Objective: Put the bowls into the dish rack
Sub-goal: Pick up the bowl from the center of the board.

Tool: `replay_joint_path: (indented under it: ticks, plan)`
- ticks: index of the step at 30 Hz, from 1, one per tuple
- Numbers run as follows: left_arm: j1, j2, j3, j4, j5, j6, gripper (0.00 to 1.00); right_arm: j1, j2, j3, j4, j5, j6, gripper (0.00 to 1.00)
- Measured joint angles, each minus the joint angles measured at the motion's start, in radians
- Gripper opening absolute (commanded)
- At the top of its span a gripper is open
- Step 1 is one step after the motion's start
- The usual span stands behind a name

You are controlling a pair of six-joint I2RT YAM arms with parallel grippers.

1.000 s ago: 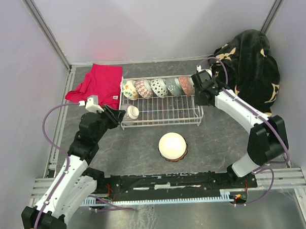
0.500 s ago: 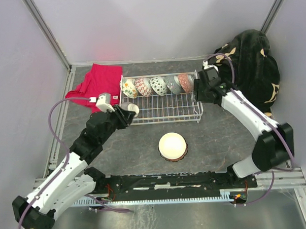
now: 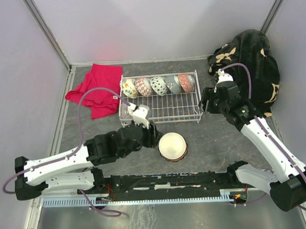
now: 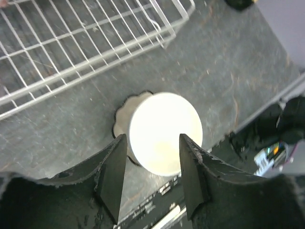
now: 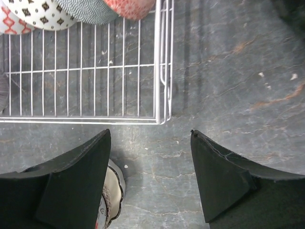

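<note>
The white wire dish rack [image 3: 168, 110] holds several patterned bowls [image 3: 158, 86] on edge along its back row. A cream bowl [image 3: 172, 145] with a dark scalloped rim sits on the table in front of the rack. My left gripper [image 3: 154, 139] hovers at that bowl's left side. In the left wrist view the gripper [image 4: 153, 139] is open, and the bowl [image 4: 164, 129] shows between its fingers without touching them. My right gripper [image 3: 204, 102] is open and empty just outside the rack's right end. The right wrist view shows the gripper [image 5: 150, 134] above bare table near the rack's corner [image 5: 159, 71].
A red cloth [image 3: 96, 89] lies left of the rack. A dark blanket with tan patches [image 3: 250, 64] fills the back right corner. The arms' mounting rail [image 3: 171, 182] runs along the near edge. Grey walls close in three sides.
My left arm swung from the rack's left end over to the cream bowl, its jaws a little wider. My right gripper opened and drew back from the red bowl to outside the rack.
</note>
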Motion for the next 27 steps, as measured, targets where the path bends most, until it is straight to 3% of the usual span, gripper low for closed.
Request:
replay_joint_path:
  ticks: [4, 11, 27]
  plan:
    - [-0.184, 0.043, 0.032, -0.079, -0.074, 0.001, 0.67, 0.000, 0.031, -0.019, 0.019, -0.048, 0.015, 0.76]
    - [-0.349, 0.295, 0.162, -0.158, -0.131, 0.002, 0.82, 0.000, 0.019, -0.034, 0.040, -0.070, 0.025, 0.76]
    - [-0.370, 0.602, 0.325, -0.245, -0.144, 0.037, 0.78, 0.000, -0.038, -0.038, 0.041, -0.064, 0.029, 0.78]
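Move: The white bowl on top of the central stack lies about 9 cm to the left hand's right, 3 cm back and 17 cm below. From that hand the dish rack's middle is some 20 cm ahead and 4 cm right, and the ribbed bowl in its near left corner 15 cm ahead and 12 cm left, both some 18 cm below. From the right hand, the white bowl lies about 18 cm left, 15 cm back and 14 cm below. The left hand swings down, right and back, about 10 cm each, towards the white bowl, rolling and opening wide. ##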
